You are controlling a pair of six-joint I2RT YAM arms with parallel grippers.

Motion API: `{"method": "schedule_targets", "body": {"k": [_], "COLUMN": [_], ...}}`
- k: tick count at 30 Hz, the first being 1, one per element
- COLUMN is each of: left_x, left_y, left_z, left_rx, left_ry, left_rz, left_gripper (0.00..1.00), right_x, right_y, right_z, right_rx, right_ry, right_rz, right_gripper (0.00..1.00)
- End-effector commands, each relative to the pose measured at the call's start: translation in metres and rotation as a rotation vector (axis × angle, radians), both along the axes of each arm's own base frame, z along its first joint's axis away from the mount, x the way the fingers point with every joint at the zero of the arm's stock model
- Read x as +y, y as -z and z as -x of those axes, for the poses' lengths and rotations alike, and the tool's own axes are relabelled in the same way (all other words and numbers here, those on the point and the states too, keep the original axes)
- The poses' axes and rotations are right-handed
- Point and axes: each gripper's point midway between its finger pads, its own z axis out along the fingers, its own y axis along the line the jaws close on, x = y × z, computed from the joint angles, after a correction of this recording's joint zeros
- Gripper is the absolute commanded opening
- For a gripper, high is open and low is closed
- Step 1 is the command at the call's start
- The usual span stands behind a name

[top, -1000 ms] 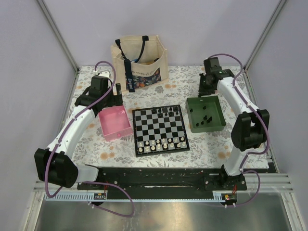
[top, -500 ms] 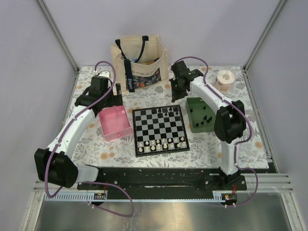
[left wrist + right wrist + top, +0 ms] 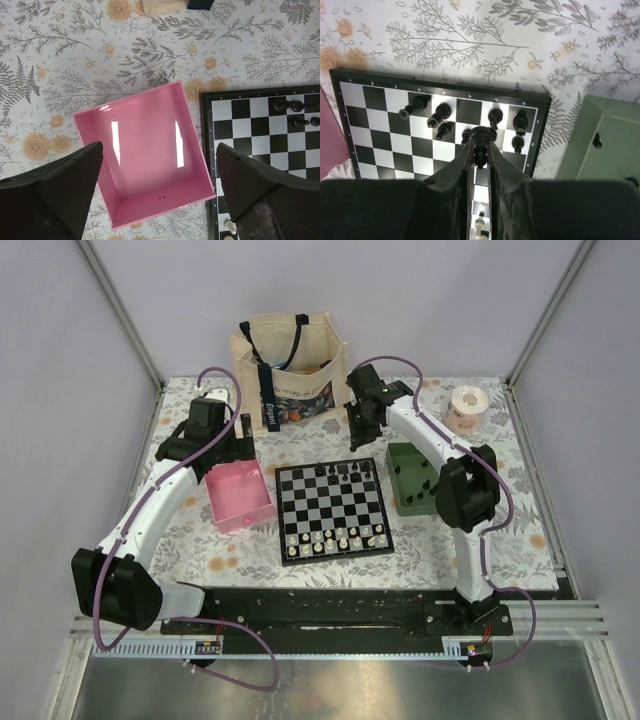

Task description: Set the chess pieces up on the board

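The chequered board [image 3: 332, 508] lies mid-table. Several black pieces [image 3: 342, 473] stand on its far rows; white pieces stand on its near rows. My right gripper [image 3: 362, 432] hovers above the board's far edge, shut on a black chess piece [image 3: 481, 141] held between its fingertips, over the far rows [image 3: 470, 125]. More black pieces lie in the green tray [image 3: 412, 480]. My left gripper [image 3: 232, 445] is open and empty above the pink tray [image 3: 145, 150].
A canvas tote bag [image 3: 291, 370] stands at the back. A roll of tape [image 3: 464, 408] sits at the back right. The pink tray [image 3: 239, 496] lies left of the board, and the green tray shows in the right wrist view [image 3: 605, 145].
My right arm swung left from over the green tray to above the board's far edge, carrying a black piece. The left arm has not moved.
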Motion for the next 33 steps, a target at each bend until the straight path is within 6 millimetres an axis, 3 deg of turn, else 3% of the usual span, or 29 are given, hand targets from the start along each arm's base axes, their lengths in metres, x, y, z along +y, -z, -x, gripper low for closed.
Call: {"method": "schedule_targets", "body": {"k": [1,23,33], "left_x": [-0.001,0.001,0.001], "left_y": [-0.017,-0.016,-0.017], "left_z": [-0.003,-0.002,-0.002], "left_rx": [-0.062,-0.063,-0.067], "left_ry": [0.008,0.002,0.002], "left_rz": [0.007,0.000,-0.001], "left_gripper": [0.99,0.99,0.99], "right_x": [0.021,0.047,0.042], "right_y": [-0.001,0.044,0.054], "right_z": [0.000,0.007,0.006], "right_rx": [0.005,0.091,0.094], "right_ry": [-0.066,-0.142,-0.122], "right_rz": [0.010,0.073,0.109], "right_gripper": [0.09,0.10,0.11]}}
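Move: The right hand already holds a black chess piece above the board's far edge. The empty back-row square is about 3 cm to its left, 1 cm ahead and 10 cm below. Another back-row piece stands some 3 cm left of that square, one about 3 cm right of it, and a pawn about 3 cm nearer the base. From the left hand the square lies roughly 28 cm right, 7 cm ahead and 17 cm below. Leftward at first, then mostly downward, the right hand carries its black piece some 4 cm left and lowers it about 6 cm towards the empty square between the two back-row pieces, slowing at the end. The fingers tip a little steeper, by under ten degrees, and keep their pinch. ##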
